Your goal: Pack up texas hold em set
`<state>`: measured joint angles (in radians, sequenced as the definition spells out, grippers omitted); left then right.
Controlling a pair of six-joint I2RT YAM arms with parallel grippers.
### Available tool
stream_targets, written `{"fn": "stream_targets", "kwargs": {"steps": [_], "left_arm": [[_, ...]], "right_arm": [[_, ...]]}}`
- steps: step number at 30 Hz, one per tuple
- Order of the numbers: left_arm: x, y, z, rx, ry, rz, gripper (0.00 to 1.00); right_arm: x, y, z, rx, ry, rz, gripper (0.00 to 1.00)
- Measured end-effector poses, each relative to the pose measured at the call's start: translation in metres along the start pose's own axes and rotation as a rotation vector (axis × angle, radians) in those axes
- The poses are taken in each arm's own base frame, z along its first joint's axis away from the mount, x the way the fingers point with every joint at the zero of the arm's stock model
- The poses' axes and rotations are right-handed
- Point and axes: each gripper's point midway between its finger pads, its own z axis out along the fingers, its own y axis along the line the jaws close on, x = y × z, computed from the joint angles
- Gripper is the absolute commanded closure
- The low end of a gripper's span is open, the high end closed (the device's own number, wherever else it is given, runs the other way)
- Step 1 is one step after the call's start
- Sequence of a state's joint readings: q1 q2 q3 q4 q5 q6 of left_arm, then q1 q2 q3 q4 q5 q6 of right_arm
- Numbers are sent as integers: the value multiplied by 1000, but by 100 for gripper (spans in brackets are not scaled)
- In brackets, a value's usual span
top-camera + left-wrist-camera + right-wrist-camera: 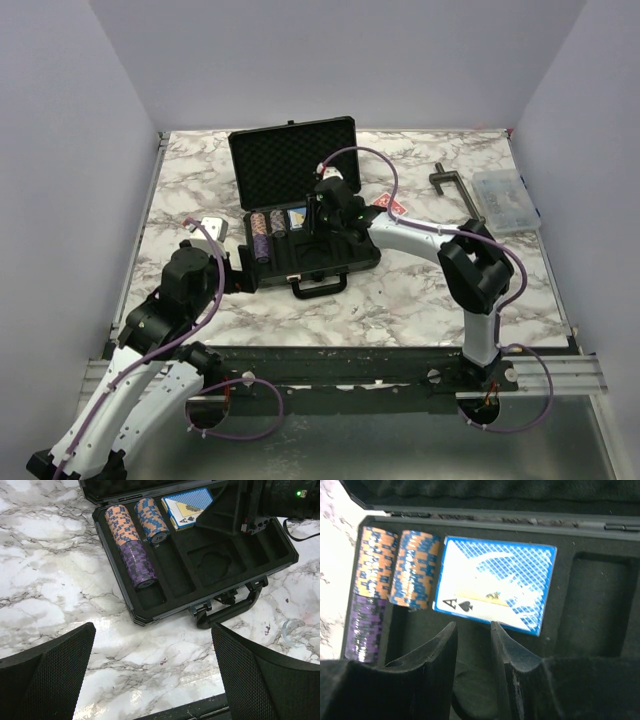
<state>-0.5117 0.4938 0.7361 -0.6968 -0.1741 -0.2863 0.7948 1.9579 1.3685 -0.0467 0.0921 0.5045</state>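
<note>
The black case (345, 135) lies open mid-table, lid up, handle (230, 612) toward me. Its tray (286, 555) holds three chip stacks: orange (120, 524), blue-and-orange (151, 519) and purple (137, 562). The blue deck (500, 587) lies flat in a slot beside them. A red deck (392, 207) sits on the table right of the case. My right gripper (472, 626) hovers over the tray at the blue deck's near edge, jaws a narrow gap apart with nothing between. My left gripper (152, 630) hangs wide open over bare marble, front-left of the case.
A dark T-shaped tool (455, 185) and a clear compartment box (505, 198) lie at the back right. An empty card slot (597, 600) sits in front of the blue deck. The table's near edge (200, 710) runs closer to me than my left fingers (50, 675).
</note>
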Motion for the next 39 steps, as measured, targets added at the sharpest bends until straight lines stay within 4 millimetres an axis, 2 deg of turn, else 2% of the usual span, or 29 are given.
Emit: {"fn": "stream_targets", "kwargs": {"steps": [6, 11, 13, 16, 20, 23, 27, 35, 37, 39], "left_arm": [[1, 0, 2, -3, 10, 2, 2], [2, 0, 3, -4, 15, 3, 2], [2, 0, 3, -4, 15, 3, 2], [2, 0, 3, -4, 15, 3, 2], [2, 0, 3, -3, 17, 3, 2], [3, -1, 4, -1, 24, 4, 3], [6, -4, 8, 10, 42, 6, 3], [10, -14, 14, 59, 76, 5, 6], [11, -19, 16, 82, 90, 3, 7], [13, -24, 17, 109, 104, 2, 8]], "right_arm": [[12, -10, -17, 32, 54, -19, 61], [-9, -8, -41, 45, 11, -31, 55], [-23, -7, -53, 54, -28, -34, 50], [-41, -8, -72, 71, -90, -31, 36], [-48, -23, -99, 131, -143, -32, 21], [-38, -42, -115, 197, -153, -36, 17], [-19, -68, -133, 277, -147, -44, 16], [3, -98, -170, 367, -155, -2, 16], [9, -103, -179, 382, -149, 19, 12], [16, -106, -185, 395, -134, 41, 4]]}}
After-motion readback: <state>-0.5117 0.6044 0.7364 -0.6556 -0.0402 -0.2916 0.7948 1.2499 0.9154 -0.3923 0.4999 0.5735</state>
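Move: The red card deck, still out on the table, lies roughly 20 cm to the right hand's right, 8 cm ahead and 5 cm lower. Just off these fingers is the blue card deck in its slot, about 4 cm ahead and 3 cm left; the empty card slot is some 5 cm back, and the case's front right corner 17 cm right and 7 cm back. From the left hand, the red deck is about 38 cm right and 24 cm ahead. The right hand leaves the blue deck in its slot and heads right, out over the empty chip rows to the case's front right corner, nearly 20 cm right and 9 cm back. It first skims low, then climbs about 8 cm and eases down a little, its fingers spreading wide as it swings some 20 degrees clockwise. Late on, the open left hand drifts 3 cm right, sinking slightly. ##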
